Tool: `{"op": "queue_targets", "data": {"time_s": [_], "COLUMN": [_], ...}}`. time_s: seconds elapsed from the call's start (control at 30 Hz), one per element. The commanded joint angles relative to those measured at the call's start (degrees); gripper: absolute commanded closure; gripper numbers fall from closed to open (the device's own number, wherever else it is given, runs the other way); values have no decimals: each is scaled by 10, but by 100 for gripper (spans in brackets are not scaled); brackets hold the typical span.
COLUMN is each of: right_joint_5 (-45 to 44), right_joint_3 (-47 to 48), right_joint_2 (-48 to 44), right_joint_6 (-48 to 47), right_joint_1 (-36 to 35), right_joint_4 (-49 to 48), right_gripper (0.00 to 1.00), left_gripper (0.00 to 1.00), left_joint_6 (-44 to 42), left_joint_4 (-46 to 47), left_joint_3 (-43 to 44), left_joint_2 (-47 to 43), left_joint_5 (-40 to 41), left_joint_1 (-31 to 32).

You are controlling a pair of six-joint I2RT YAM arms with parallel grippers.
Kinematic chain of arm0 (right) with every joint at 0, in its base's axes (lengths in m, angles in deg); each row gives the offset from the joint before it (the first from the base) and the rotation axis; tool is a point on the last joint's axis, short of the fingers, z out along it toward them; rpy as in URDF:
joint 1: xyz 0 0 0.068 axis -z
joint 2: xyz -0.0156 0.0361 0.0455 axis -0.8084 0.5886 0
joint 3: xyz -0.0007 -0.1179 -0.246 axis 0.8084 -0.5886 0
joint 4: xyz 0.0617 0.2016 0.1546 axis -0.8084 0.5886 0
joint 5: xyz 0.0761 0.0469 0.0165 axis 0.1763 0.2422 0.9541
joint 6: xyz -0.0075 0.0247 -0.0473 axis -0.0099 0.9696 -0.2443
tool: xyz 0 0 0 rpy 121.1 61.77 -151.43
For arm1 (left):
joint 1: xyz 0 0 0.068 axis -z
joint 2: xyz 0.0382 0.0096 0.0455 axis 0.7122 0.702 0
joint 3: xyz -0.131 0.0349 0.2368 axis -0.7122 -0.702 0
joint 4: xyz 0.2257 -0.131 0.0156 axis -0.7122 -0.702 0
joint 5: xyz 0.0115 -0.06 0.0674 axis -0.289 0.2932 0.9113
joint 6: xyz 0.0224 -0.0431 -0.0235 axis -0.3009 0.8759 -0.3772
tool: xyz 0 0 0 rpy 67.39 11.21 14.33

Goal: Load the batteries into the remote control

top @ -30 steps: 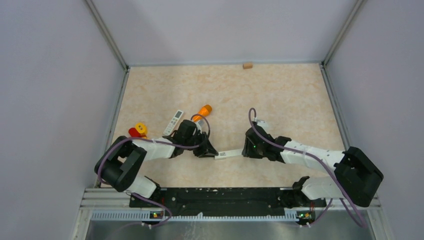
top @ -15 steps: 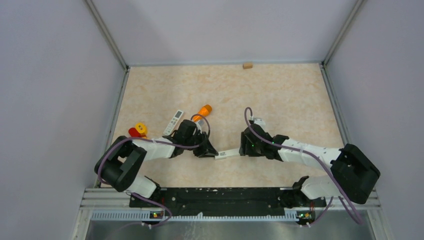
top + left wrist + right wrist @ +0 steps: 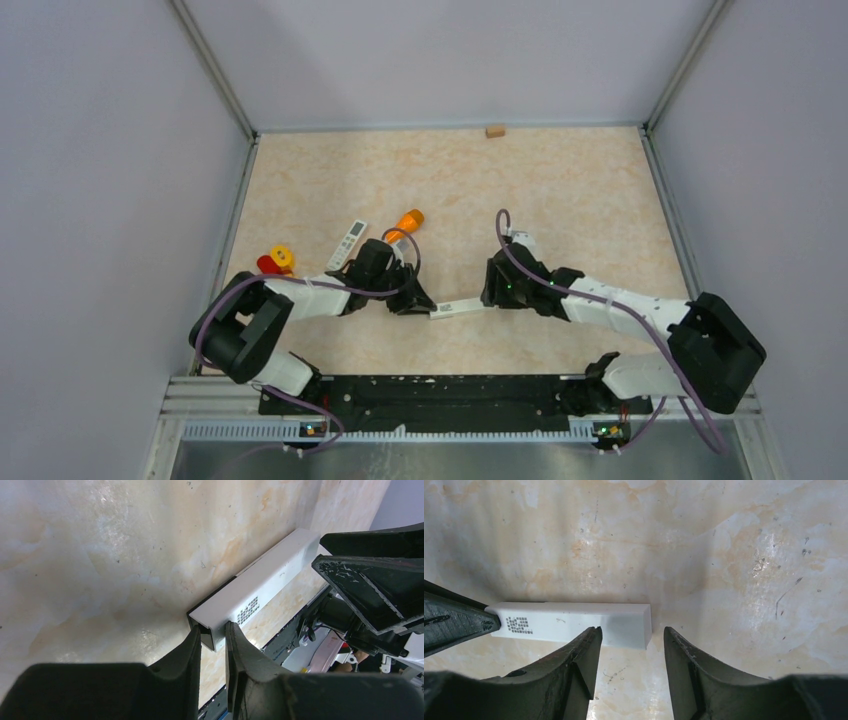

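Note:
A slim white bar (image 3: 455, 308) with a dot-code label lies on the table between the two arms. My left gripper (image 3: 424, 303) is shut on its left end, which shows hollow and dark in the left wrist view, with the bar (image 3: 265, 580) running away from the left gripper (image 3: 213, 632). My right gripper (image 3: 487, 297) stands open at the bar's other end. In the right wrist view the bar's end shows between the open fingers of the right gripper (image 3: 630, 640), not yet gripped. A white remote control (image 3: 349, 243) with buttons lies at the left. No batteries are in view.
An orange torch-like tube (image 3: 408, 221) lies just behind my left wrist. A red and yellow object (image 3: 275, 260) sits near the left wall. A small wooden block (image 3: 494, 130) rests at the far edge. Walls close in the table on three sides.
My right jaws have spread wider at the bar's right end, and the right wrist shifted slightly left and back again. The left gripper and the bar have stayed in place.

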Motion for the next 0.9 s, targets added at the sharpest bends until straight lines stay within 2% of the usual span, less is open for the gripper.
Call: {"op": "queue_targets", "data": {"time_s": [0.0,0.1,0.4,0.63,0.87], "right_joint_5": [8,14,37,63,86], "right_joint_3": [0,-3,-29,-41,-64], "right_joint_2": [20,30,37,51,73], "right_joint_6": [-7,-12,-17,2,96], "right_joint_1": [6,7,8,5,-40], "right_joint_4": [-26,-29,-21,-22,-59], "right_gripper": [55,64,82,87,90], "left_gripper": [100,100,100,100,100], "left_joint_6": [-37,-37,-36,-22,43], "left_joint_4": [-117,-118,-117,-104,-37], "left_joint_3": [-27,-27,-27,-28,-34], "left_joint_2": [36,36,31,26,11], "left_joint_5": [82,82,78,58,4], "left_joint_1": [12,11,12,12,11]}}
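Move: The remote control's middle lies about 5 cm to the right gripper's left, 1 cm nearer the base and 2 cm below; its right end is almost beneath the open fingers. The left gripper already holds the left end, the middle some 6 cm to its right, 1 cm ahead and 1 cm below. From the right gripper, the orange flashlight is roughly 11 cm ahead and 20 cm left, the second remote 10 cm ahead and 27 cm left. Lower the right gripper about 1.5 cm onto the right end of the remote control, closing its fingers from half open to nearly shut as it comes down, so that the fingertips settle against that end. Keep the left gripper in place, its fingers still pinching the left end. ##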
